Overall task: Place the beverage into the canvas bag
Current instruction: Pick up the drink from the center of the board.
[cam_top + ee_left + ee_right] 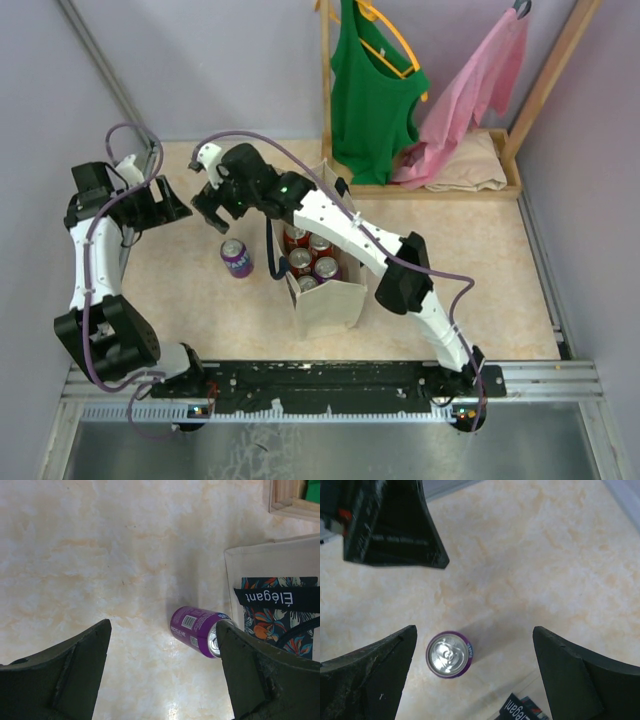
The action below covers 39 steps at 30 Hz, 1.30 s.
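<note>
A purple beverage can (236,258) stands upright on the marbled table, just left of the canvas bag (328,305). The bag is upright and holds several silver-topped cans (310,255). My right gripper (212,218) hovers open above the can; in the right wrist view the can (449,654) sits below it, nearer the left finger, untouched. My left gripper (178,210) is open a little farther left. In its wrist view the can (197,630) lies ahead by the right finger, with the bag (270,565) behind. Nothing is held.
A wooden rack (327,100) at the back carries a green tank top (372,90) and a pink garment (470,80), with a folded beige cloth (470,165) at its foot. The left gripper's body (390,525) hangs close beside the right one.
</note>
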### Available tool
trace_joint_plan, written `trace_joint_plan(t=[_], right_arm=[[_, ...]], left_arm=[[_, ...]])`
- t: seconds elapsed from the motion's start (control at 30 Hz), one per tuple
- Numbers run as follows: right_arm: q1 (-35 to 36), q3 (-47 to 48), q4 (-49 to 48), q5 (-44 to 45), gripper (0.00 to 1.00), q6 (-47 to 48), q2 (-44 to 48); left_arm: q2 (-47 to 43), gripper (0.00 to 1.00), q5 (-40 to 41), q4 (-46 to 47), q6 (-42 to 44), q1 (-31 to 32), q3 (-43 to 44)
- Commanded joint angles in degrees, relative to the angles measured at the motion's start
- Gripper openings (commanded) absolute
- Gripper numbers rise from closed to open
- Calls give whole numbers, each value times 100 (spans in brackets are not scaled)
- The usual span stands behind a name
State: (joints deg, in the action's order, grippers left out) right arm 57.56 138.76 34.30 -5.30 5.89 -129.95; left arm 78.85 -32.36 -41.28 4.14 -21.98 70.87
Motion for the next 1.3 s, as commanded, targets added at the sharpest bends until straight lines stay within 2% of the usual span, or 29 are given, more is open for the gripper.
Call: trace_joint_plan(t=[0.0, 0.5, 0.93, 1.17, 1.27], right_arm=[[111, -259, 225, -154, 99, -127, -175], [160, -793, 144, -1057, 99, -352, -523], [159, -921, 100, -868, 98, -240, -825], [196, -897, 7, -569, 82, -207, -890], [208, -918, -2, -479, 65, -195, -877]], left_arm=[[17, 91, 230, 200, -263, -102, -88], [35, 90, 93, 330, -364, -106, -360], [148, 89, -167, 429, -262, -105, -311], [166, 89, -198, 460, -228, -105, -350], [162, 89, -232, 495, -265, -105, -393]])
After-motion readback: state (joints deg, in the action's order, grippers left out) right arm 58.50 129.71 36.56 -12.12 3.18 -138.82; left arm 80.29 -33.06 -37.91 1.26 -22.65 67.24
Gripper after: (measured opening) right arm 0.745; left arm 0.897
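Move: Below the right hand, some 19 cm down to its middle, stands the purple can, about 4 cm back and neither left nor right. The canvas bag stands roughly 20 cm to the hand's right and 1 cm back, its middle some 16 cm lower; the left gripper hangs about 10 cm to the left, 4 cm ahead and 6 cm lower. From the left hand the can is about 9 cm back, 11 cm to the right and 13 cm down. Sinking about 16 cm and drawing back some 4 cm, the open right hand comes down over the top of the purple can, its slanting fingers tipping some 20 degrees steeper on the way. It pauses partway before the last drop, then starts closing, and the pads meet the can's sides near its top. The left hand, open and empty, sinks about 2 cm, clear of the can. ##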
